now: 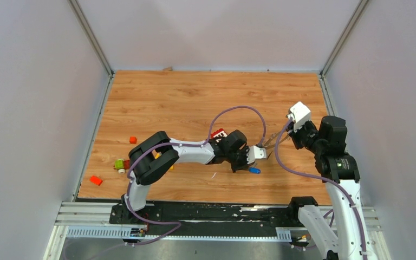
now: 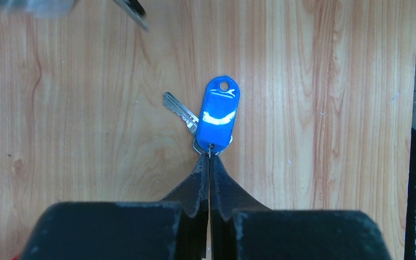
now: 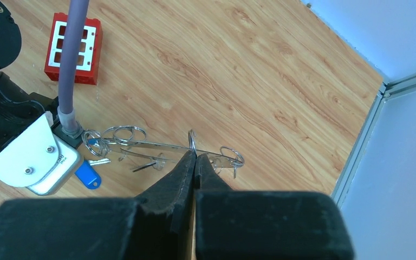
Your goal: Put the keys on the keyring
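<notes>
A key with a blue head [image 2: 219,114] and a silvery blade [image 2: 180,111] lies flat on the wooden table, and shows small in the top view [image 1: 255,170]. My left gripper [image 2: 209,154] is shut on the thin wire loop at the blue head's near end. The keyring [image 3: 157,145], a thin grey metal ring carrying small loops, hangs nearly edge-on well above the table, and my right gripper [image 3: 194,156] is shut on its rim. From above, the keyring [image 1: 270,144] sits between the two grippers. A slim dark piece [image 3: 143,166] sits under the ring; what it is I cannot tell.
A red block with white squares [image 3: 73,47] stands behind the left wrist [image 1: 218,133]. Small orange [image 1: 133,140], green [image 1: 119,163] and red [image 1: 95,180] toy bits lie at the left. The right wall rail [image 3: 363,141] runs close to the right arm.
</notes>
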Controlling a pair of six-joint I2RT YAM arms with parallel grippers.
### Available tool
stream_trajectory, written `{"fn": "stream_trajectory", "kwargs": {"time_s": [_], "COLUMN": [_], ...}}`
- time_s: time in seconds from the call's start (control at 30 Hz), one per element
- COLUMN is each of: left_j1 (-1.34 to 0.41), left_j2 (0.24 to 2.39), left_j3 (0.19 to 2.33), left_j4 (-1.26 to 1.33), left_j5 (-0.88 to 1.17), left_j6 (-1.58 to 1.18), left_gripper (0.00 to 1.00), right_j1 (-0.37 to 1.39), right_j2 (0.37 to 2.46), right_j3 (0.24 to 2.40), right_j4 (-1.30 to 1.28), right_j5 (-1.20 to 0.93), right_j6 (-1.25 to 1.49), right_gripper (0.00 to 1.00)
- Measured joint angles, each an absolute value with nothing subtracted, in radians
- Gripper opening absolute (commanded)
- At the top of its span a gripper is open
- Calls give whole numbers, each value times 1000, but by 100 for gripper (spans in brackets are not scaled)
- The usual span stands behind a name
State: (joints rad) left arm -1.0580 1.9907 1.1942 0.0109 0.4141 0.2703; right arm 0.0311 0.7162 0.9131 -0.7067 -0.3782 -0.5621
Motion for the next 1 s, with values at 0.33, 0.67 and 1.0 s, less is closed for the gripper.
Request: {"fn": "stream_trajectory", "kwargs": {"time_s": [0.33,0.67,1.0], "left_j1": [-1039,-988,-960], "left_j2": [1887,1460,1122], "left_j3": [1151,1055,1048], "left_j4": [-70,-223,-376], "left_j5": [431,422,392], "left_j6": [319,496,750], "left_gripper": [0,0,0], "right_j1": [31,90,419], "right_j2": [732,800,911], "right_j3": [913,913,913], "right_j4": [-712,-735,-735], "right_j5": [-455,-685,-863], "right_j6": [-579,-678,-856], "right_gripper": [0,0,0]}}
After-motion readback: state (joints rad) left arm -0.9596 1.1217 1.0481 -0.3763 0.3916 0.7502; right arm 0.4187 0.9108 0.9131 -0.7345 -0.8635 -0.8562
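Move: Closed at the tag's near end, the left hand keeps the blue key tag with its key, the tag's middle about 2 cm to its right and 1 cm lower. Its goal, the metal keyring in the right fingers, is centred some 6 cm right, 4 cm ahead and 20 cm above; the red block sits about 11 cm ahead and 11 cm left. From the right hand, the blue key tag lies roughly 6 cm back, 8 cm left and 23 cm below. Lifting the pinched blue key tag off the table, the left hand climbs about 23 cm to near the right hand's height, swinging 13 cm left and rolling so its top leans back. The right hand, still gripping the keyring, sweeps some 15 cm left and 7 cm back towards it, turning about 50 degrees counter-clockwise. Both grips stay shut. ##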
